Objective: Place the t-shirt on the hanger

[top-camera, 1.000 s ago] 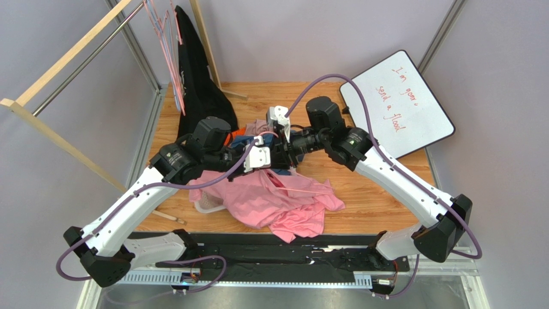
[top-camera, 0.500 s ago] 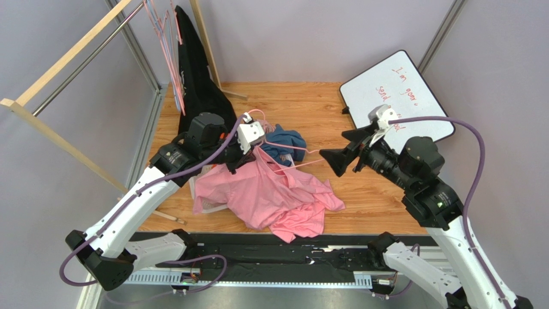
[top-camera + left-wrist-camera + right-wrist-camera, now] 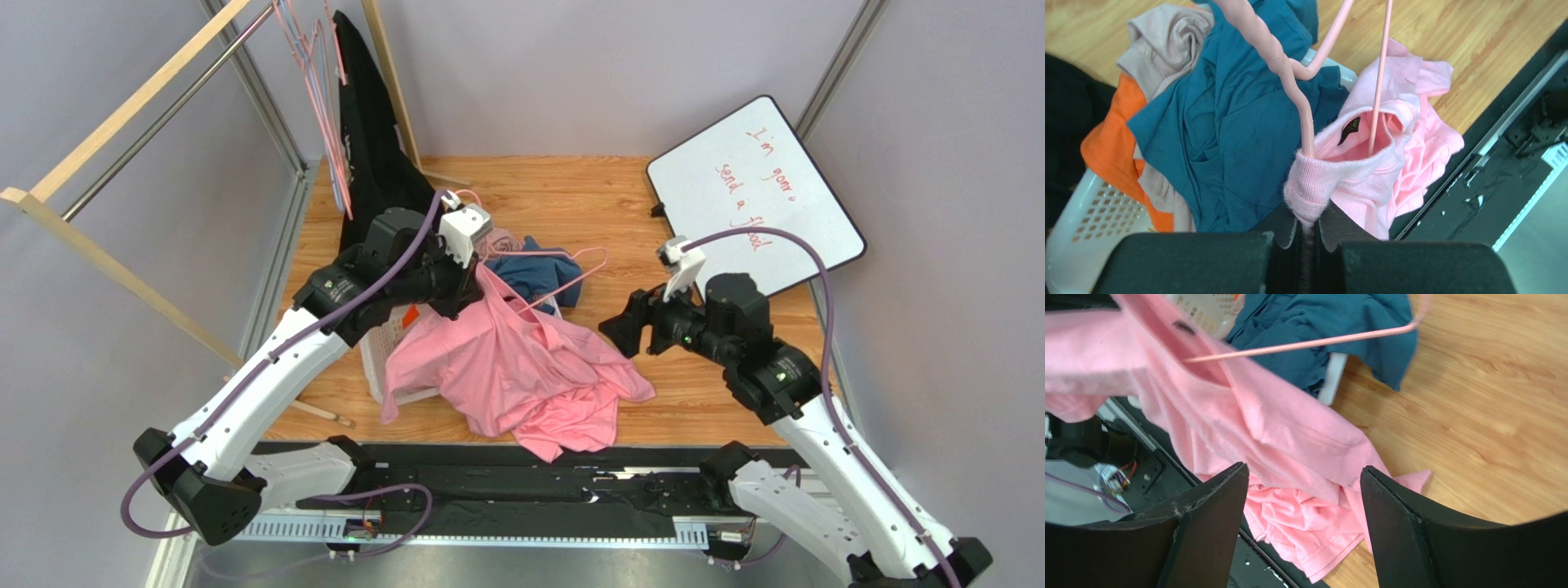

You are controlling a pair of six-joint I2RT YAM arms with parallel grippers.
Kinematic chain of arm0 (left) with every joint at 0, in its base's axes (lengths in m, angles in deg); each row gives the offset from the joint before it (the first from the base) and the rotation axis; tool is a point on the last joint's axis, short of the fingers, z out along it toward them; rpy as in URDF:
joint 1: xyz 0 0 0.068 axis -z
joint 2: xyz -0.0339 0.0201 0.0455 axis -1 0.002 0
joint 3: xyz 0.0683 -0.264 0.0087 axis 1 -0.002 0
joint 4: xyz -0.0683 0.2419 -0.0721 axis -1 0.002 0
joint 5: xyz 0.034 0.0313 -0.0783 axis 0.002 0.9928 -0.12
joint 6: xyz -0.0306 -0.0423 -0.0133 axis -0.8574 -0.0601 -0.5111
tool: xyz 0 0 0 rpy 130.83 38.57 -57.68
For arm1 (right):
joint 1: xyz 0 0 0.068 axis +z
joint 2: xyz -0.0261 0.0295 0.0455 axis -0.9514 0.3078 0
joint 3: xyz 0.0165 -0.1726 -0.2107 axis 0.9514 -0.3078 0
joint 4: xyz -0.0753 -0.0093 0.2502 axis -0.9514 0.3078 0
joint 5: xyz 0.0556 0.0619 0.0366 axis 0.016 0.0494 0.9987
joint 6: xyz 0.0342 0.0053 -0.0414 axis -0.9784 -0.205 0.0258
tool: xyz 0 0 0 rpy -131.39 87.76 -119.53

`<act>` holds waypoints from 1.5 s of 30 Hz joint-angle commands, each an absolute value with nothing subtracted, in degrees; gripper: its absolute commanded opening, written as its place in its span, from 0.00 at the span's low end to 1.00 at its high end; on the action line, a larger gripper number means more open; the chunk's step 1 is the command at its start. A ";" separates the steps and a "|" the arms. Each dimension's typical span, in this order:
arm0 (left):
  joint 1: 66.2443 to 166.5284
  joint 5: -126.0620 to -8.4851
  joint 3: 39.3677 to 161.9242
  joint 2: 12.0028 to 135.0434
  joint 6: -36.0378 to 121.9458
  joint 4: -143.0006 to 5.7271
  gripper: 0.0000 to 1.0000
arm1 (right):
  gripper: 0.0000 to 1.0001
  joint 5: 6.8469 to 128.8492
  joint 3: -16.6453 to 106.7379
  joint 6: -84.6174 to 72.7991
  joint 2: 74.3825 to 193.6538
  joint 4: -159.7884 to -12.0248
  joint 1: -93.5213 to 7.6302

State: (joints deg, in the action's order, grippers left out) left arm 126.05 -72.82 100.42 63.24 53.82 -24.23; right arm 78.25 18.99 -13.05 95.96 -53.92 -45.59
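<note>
The light-pink t-shirt (image 3: 515, 368) lies bunched on the table's near middle, its collar raised. My left gripper (image 3: 478, 276) is shut on the ribbed collar (image 3: 1315, 184). The thin pink hanger (image 3: 567, 272) runs down into the neck opening right at the jaws, and one corner of it sticks out over the blue t-shirt. Whether the wire is pinched too is hidden by cloth. My right gripper (image 3: 617, 333) hovers open just right of the shirt. In its wrist view the t-shirt (image 3: 1290, 435) and the hanger's bar (image 3: 1309, 342) lie ahead of the right gripper (image 3: 1303, 467), with nothing between its fingers.
A blue t-shirt (image 3: 540, 270) and orange cloth (image 3: 1100, 135) fill a white basket (image 3: 383, 355) under the left gripper. A long black garment (image 3: 374, 159) and spare hangers (image 3: 313, 86) hang from the wooden rack at back left. A whiteboard (image 3: 754, 196) lies at back right.
My right arm has pulled back from the shirt's collar to the right, and its jaws have opened. My left gripper has moved the collar and hanger slightly back.
</note>
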 commanded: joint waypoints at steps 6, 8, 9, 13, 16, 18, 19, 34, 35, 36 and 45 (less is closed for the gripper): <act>125.66 -68.77 102.31 62.89 40.30 -26.80 0.00 | 0.74 48.96 16.96 -7.35 103.20 -70.58 -19.08; 125.75 -69.47 102.13 62.37 39.77 -26.98 0.00 | 0.75 49.39 17.05 -5.88 107.15 -74.36 -18.99; 125.75 -69.56 102.04 62.19 39.77 -27.24 0.00 | 0.75 49.57 17.14 -5.43 108.38 -75.59 -18.99; 125.57 -69.65 99.94 60.26 38.54 -28.91 0.00 | 0.75 50.62 18.01 -4.63 115.41 -80.78 -18.99; 125.13 -69.91 99.05 59.29 37.49 -29.09 0.00 | 0.74 50.46 18.46 -4.46 117.97 -82.10 -18.99; 124.34 -70.79 98.70 58.85 36.96 -28.83 0.00 | 0.74 48.44 17.76 -3.76 119.21 -82.37 -19.07; 123.82 -71.40 98.61 58.33 36.61 -28.74 0.00 | 0.70 47.21 17.58 -3.49 119.29 -81.94 -19.60; 123.37 -75.01 94.05 52.53 40.28 -29.44 0.00 | 0.00 49.40 17.67 -3.05 116.75 -76.40 -29.17; 123.37 -75.01 93.70 51.74 41.25 -29.88 0.00 | 0.00 49.66 17.06 -2.96 116.40 -75.96 -30.14; 123.37 -75.27 93.00 51.03 42.57 -29.88 0.00 | 0.00 50.27 16.61 -2.87 115.79 -74.91 -32.24; 123.37 -73.78 85.43 39.87 70.68 -29.01 0.00 | 0.00 65.47 16.60 -4.36 111.21 -70.43 -45.17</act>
State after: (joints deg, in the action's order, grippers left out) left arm 123.67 -74.37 86.47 43.81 55.81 -27.86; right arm 61.05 15.43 -4.11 112.25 -74.80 -40.39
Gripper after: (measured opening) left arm 0.043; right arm 0.005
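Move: The right hand, open and empty, goes for the free side of the pink T-shirt's collar, about 11 cm to its left, 3 cm ahead and 4 cm lower. The hanger's free shoulder is some 10 cm ahead and 3 cm left, slightly below; the teal shirt lies about 13 cm left, 8 cm ahead and 12 cm down. From the left hand, already gripping the collar's other side, that free side is roughly 9 cm right, 2 cm back and 3 cm below. The right hand dips left 10 cm and forward, pinches the collar, pulls rightward; the left eases back-left. ##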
